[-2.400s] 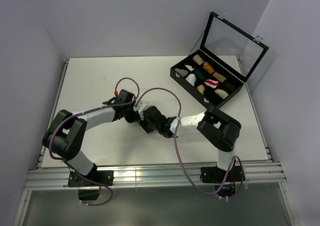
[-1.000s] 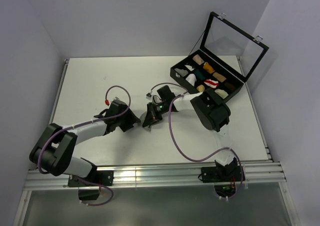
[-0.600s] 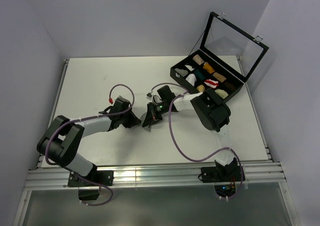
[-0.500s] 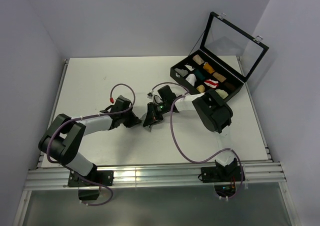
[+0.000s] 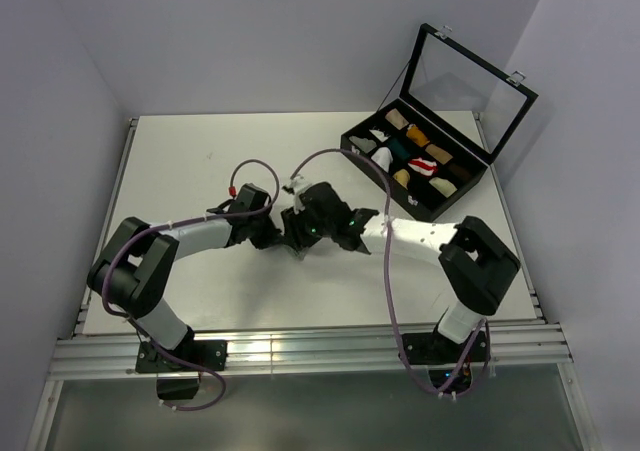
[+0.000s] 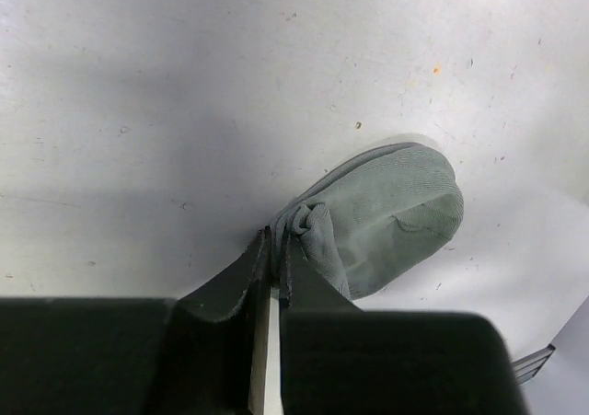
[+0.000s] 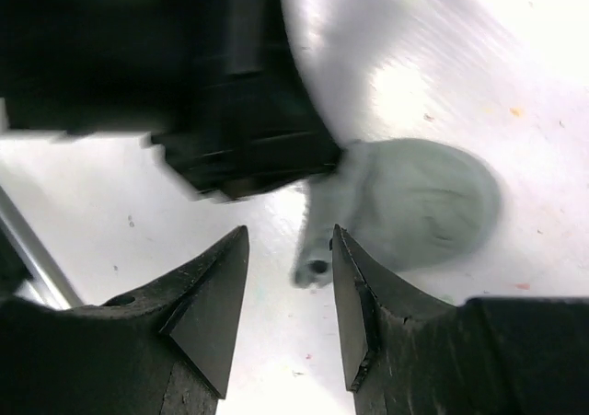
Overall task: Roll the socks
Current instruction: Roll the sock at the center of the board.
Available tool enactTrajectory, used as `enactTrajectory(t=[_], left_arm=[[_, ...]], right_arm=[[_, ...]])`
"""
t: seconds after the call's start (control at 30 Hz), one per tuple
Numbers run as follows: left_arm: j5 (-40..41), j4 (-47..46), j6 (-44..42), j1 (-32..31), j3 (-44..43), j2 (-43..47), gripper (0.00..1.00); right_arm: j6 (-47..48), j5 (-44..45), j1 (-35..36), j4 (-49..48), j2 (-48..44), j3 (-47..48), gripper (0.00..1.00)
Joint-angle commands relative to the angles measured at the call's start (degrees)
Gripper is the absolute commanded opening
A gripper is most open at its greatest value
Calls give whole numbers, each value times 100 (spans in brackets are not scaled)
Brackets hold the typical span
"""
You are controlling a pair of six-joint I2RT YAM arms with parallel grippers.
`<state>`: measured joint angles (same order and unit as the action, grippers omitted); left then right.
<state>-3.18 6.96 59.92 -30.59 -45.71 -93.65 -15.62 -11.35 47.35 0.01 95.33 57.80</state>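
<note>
A short grey sock (image 6: pixel 391 208) lies crumpled on the white table (image 6: pixel 138 84). My left gripper (image 6: pixel 276 249) is shut on a bunched fold at its near edge. In the right wrist view the same sock (image 7: pixel 419 203) appears blurred, one end poking down between the fingertips of my right gripper (image 7: pixel 290 240), which is open and holds nothing. The left gripper's black body (image 7: pixel 239 148) sits just beyond. From above, the left gripper (image 5: pixel 277 235) and right gripper (image 5: pixel 297 241) meet at the table's middle and hide the sock.
A black compartmented case (image 5: pixel 352 151) with its glass lid (image 5: pixel 470 83) raised stands at the back right and holds several small coloured fabric rolls. Purple cables (image 5: pixel 330 156) loop above both arms. Walls close off the left, back and right.
My left gripper has closed on the sock's fold. My right gripper has risen, still open, and the right arm's elbow has swung down and out to the right.
</note>
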Motion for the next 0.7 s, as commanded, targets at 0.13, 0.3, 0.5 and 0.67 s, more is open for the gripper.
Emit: enactTrajectory(t=[0.13,0.3,0.5,0.67], left_arm=[[-7,385,-332,-35,-175,-128,3],[-25,402,-349,-35,-192,-110,2],[-95,385,-358,-35,-227,-145,1],[-157,341,-341,-35,-210,-145,1]], right_arm=[[1219,1856,995,-581,46,-252,48],[1307,2190,1092,-721,442,-190,48],[1465,2375,1127,-704,838,-216,48],[1439,2287,1144,-739,952,-296,49]])
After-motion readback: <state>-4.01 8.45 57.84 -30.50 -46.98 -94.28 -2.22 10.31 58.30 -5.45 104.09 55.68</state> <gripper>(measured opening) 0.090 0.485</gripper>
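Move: The sock's rolled edge lies about 8 cm below my open right hand and 1 cm back, level with it sideways. My left fingertips nip the roll's end, some 2 cm to the left of my right hand and 7 cm below it. The flat toe part lies about 2 cm ahead of and 3 cm to the right of my right hand. From my left hand, the roll's middle is some 2 cm right and 1 cm back. While my left fingers keep their pinch on the roll's end and stay put, I swing my right hand back about 3 cm and a little left. Then I bring it down some 7 cm, easing forward again and slightly right, onto the roll beside my left fingertips. The right wrist tilts roughly 25 degrees so its half-open fingers point more steeply down and end straddling the rolled edge, not yet closing. ##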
